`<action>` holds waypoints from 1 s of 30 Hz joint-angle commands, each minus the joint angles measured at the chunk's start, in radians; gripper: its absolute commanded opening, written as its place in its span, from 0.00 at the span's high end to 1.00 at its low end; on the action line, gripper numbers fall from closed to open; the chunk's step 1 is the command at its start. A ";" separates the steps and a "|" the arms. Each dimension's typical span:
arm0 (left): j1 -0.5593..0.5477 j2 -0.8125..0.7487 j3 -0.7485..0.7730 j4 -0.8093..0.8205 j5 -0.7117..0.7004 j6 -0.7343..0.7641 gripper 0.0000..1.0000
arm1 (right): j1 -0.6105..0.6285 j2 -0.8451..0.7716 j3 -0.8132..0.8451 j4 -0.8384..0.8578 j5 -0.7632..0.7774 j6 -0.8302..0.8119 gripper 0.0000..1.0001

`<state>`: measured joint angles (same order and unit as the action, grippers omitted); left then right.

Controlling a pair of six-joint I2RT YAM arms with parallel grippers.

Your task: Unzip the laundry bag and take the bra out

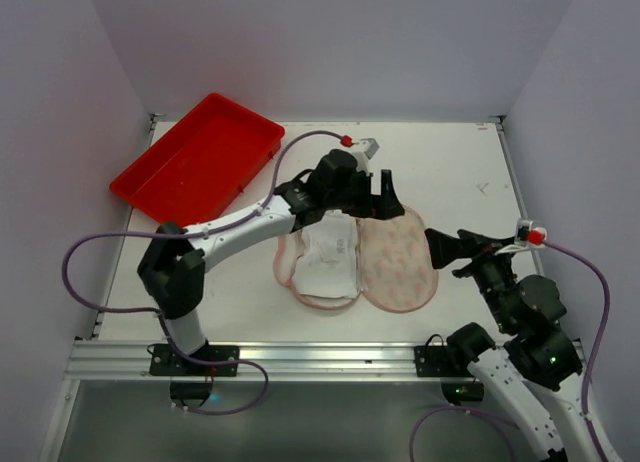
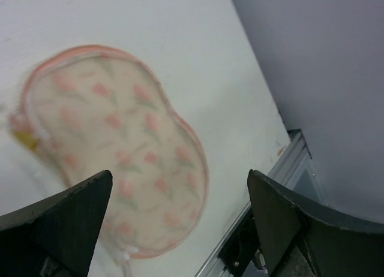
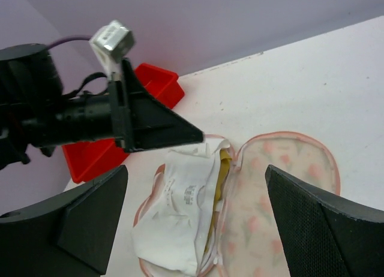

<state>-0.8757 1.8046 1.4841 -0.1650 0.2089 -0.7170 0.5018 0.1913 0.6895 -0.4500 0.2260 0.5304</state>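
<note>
The laundry bag [image 1: 398, 264] lies unzipped and spread flat mid-table, its printed lid [image 3: 282, 196] folded out to the right. In the left half sits the white bra [image 1: 328, 257], bunched up [image 3: 180, 220], with a mustard strip [image 3: 223, 169] along its right edge. My left gripper [image 1: 385, 197] hovers open just above the bag's far edge, holding nothing. Its wrist view looks down on the flipped lid [image 2: 114, 139] between wide-apart fingers [image 2: 78, 211]. My right gripper [image 1: 445, 254] stands open just right of the lid, empty; in its own view [image 3: 197, 169] the bra shows between the jaws.
A red plastic tray [image 1: 195, 162] rests at the back left, tilted against the wall, also in the right wrist view [image 3: 159, 85]. The table's metal front rail [image 1: 320, 357] runs near the arm bases. Purple walls close in on three sides.
</note>
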 commanded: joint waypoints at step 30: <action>0.190 -0.172 -0.467 -0.010 -0.086 0.034 0.40 | 0.000 0.238 -0.179 0.160 -0.274 0.011 0.01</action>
<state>-0.6891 1.6299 0.9722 -0.2417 0.0975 -0.7048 0.5018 0.4374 0.5186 -0.3267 -0.0223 0.5346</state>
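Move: The white bra lies in the open laundry bag about 15 cm left of the left hand, 5 cm back and some 18 cm below. The printed flap is folded open on the bra's right, some 5 cm right and 5 cm back of the left hand. The bag's pink handle lies about 11 cm left of the bra. From the right hand the bra is roughly 23 cm left, 9 cm ahead and 28 cm below. Left hand sweeps 16 cm left, then down to the bra's hook strips, fingers partly closing; right lowers 10 cm. ##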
